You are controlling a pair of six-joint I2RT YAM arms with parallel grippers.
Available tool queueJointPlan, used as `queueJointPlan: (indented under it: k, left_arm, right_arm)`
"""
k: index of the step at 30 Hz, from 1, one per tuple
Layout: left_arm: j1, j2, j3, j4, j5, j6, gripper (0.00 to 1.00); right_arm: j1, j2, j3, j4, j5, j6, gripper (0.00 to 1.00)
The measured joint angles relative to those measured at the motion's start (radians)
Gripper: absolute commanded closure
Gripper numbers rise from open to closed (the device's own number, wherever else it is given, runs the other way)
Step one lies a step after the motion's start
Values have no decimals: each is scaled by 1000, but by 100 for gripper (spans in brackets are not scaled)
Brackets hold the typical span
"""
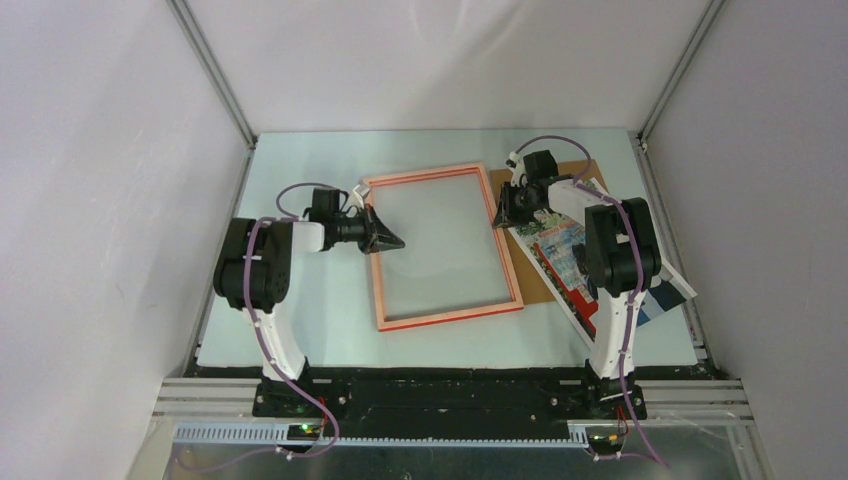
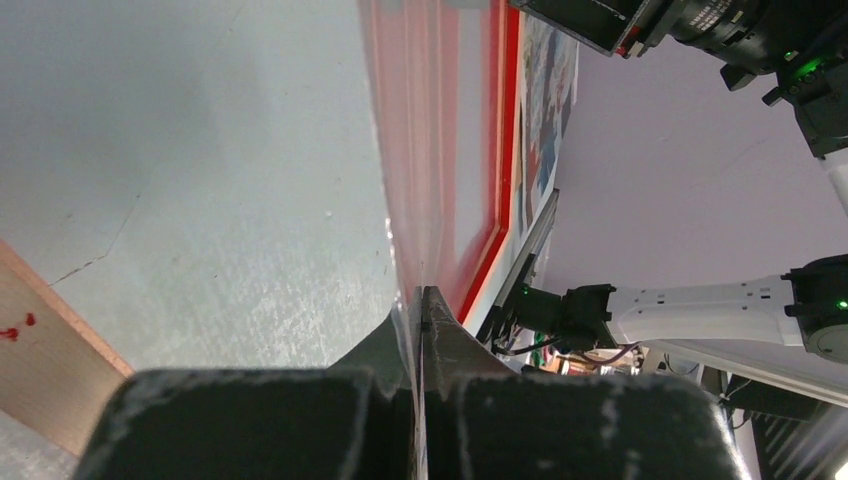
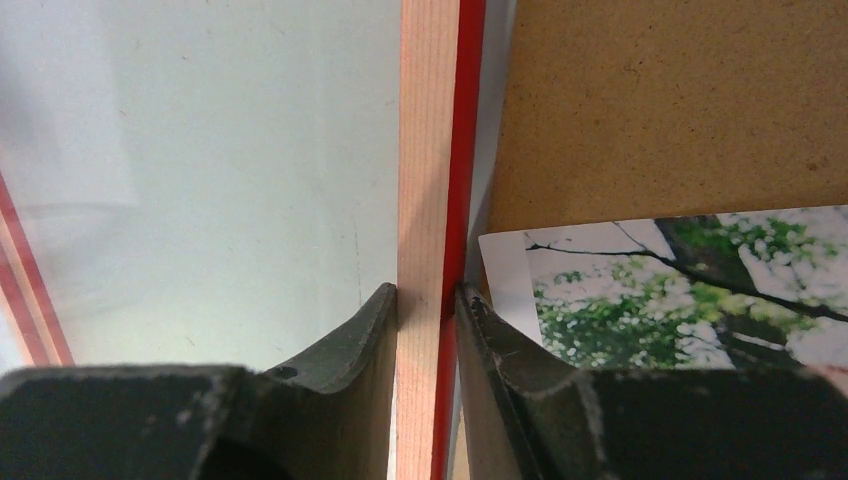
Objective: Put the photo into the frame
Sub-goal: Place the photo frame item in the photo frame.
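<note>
The frame (image 1: pixel 449 315) lies flat mid-table, pale orange-pink back up, with a clear sheet (image 1: pixel 440 240) in its opening. My left gripper (image 1: pixel 395 242) reaches in over the left rail. In the left wrist view its jaws (image 2: pixel 420 295) are shut on the thin edge of that clear sheet (image 2: pixel 405 150), and the frame's red rail (image 2: pixel 480 250) shows beyond. My right gripper (image 1: pixel 503 215) is shut on the frame's right rail (image 3: pixel 425 150), one finger (image 3: pixel 360 330) on each side. The photo (image 1: pixel 560 250) lies picture up just right of the frame, partly under the right arm; its tree corner (image 3: pixel 680 290) shows in the right wrist view.
A brown backing board (image 1: pixel 580 172) lies under the photo at the back right, and it also shows in the right wrist view (image 3: pixel 660 100). The pale table (image 1: pixel 300 300) is closed in by white walls on three sides.
</note>
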Motion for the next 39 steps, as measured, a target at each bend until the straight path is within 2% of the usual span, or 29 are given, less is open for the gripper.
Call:
queueJointPlan:
  k: [8, 16, 27, 39]
  left_arm:
    - [-1, 13, 19, -49, -28, 21, 95]
    - [-2, 31, 42, -101, -63, 53, 82]
    - [-2, 31, 79, -213, -116, 121, 72]
    - [-2, 31, 81, -285, -165, 161, 55]
  right_arm:
    - [5, 0, 0, 2, 6, 0, 68]
    - [17, 0, 0, 5, 11, 0, 69]
    - [43, 0, 0, 7, 11, 2, 68]
    - [56, 0, 0, 8, 11, 9, 67]
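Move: The left fingers, shut, still pinch the clear sheet by its left edge over the frame, whose middle lies about 9 cm to their right, level fore-and-aft and some 5 cm lower; its left rail is roughly 6 cm to their left, also 5 cm below. The right fingertips already straddle the frame's right rail, the frame's middle about 15 cm to their left and 5 cm back; the brown board's middle lies some 12 cm to their right, and the photo's about 25 cm right and 10 cm back. The left hand sinks about 3.5 cm towards the frame, easing some 2 cm left as its fingertips tip roughly 10 degrees further down, and its fingers open from shut to nearly half wide to let go of the sheet's edge. After a short wait the right hand, its fingers still either side of the right rail at an unchanged gap, slides left about 2.5 cm and slightly back at the same height, dragging the frame along the table away from the brown board. ##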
